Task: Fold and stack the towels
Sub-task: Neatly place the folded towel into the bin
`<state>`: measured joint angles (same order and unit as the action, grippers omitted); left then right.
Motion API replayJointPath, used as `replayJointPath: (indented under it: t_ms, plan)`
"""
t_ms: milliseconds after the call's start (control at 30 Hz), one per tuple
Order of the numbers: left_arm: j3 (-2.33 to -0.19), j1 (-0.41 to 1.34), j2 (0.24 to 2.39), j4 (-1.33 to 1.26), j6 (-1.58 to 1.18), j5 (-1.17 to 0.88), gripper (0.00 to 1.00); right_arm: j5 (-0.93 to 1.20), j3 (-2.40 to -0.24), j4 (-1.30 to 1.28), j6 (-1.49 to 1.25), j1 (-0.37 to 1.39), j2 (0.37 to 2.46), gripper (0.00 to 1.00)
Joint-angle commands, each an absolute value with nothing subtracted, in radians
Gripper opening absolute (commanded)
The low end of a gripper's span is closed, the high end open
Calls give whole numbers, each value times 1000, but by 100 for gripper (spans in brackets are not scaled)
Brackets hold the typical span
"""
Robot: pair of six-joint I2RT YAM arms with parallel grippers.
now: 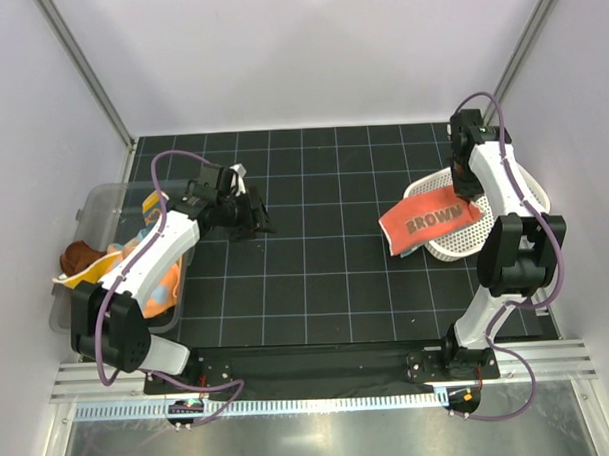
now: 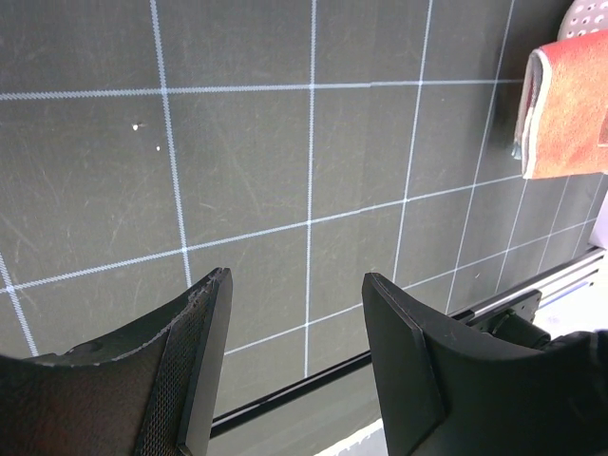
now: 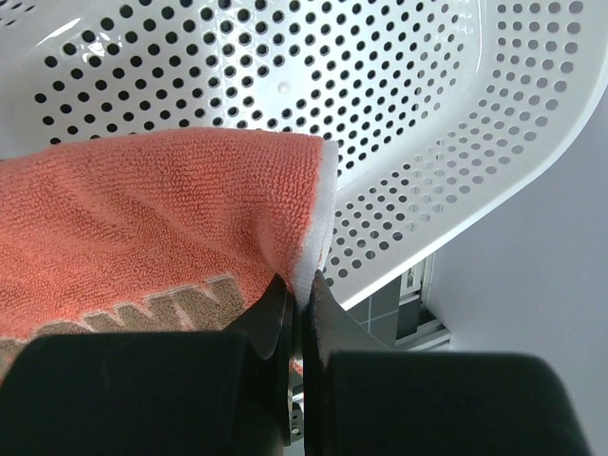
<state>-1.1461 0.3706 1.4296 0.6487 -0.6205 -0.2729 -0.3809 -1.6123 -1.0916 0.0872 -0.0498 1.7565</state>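
A red-orange towel (image 1: 429, 222) with brown lettering lies folded over the left rim of the white perforated basket (image 1: 500, 229) and hangs out above the mat. My right gripper (image 1: 467, 190) is shut on its white-edged corner. The right wrist view shows the fingertips (image 3: 302, 290) pinching that towel (image 3: 142, 218) over the basket (image 3: 427, 114). My left gripper (image 1: 254, 220) hangs open over the bare mat, jaws wide apart (image 2: 296, 280) with nothing between them. The same towel (image 2: 568, 114) shows far off in the left wrist view. More towels, orange (image 1: 164, 285), yellow (image 1: 96, 269) and rust-brown (image 1: 77, 257), are heaped in the clear bin.
The clear plastic bin (image 1: 102, 207) stands at the left edge of the black gridded mat (image 1: 316, 258), under my left arm. A metal rail (image 1: 320, 373) runs along the near edge. White walls close in both sides.
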Motion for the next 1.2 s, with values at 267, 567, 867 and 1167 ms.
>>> replayJointPath:
  t_ms: [267, 567, 867, 1167]
  plan:
    - [-1244, 365, 1453, 687, -598, -281, 61, -376, -1669, -974, 176, -123, 1802, 1]
    - [-1298, 365, 1465, 703, -603, -291, 61, -371, -1701, -931, 213, -164, 1864, 1]
    - [-1342, 365, 1479, 718, -601, -318, 62, -370, -1727, -913, 247, -201, 1907, 1]
    - [-1367, 364, 1480, 715, -615, -334, 62, -373, -1758, -865, 297, -209, 1999, 1]
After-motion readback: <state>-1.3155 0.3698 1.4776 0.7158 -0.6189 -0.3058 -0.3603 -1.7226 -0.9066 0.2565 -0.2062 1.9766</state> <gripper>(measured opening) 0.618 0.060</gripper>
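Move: The white bin I am filling has its middle about 8 cm to the right of my right hand, some 4 cm farther out and 11 cm below. I already hold the folded towel by its right end; its middle hangs about 10 cm left of that hand, 4 cm nearer and 6 cm lower, with the free end still out past the bin's left rim. From my left hand the bin lies roughly 53 cm to the right, 9 cm farther out and 10 cm down. With my right hand I keep the towel's end pinched and carry it some 7 cm right and 5 cm forward, sinking about 4 cm, across the bin towards its far right side, so the free end is drawn in after me. My wrist hardly turns and my fingers stay shut. My empty left hand rises about 4 cm and eases a little forward, fingers still open. ##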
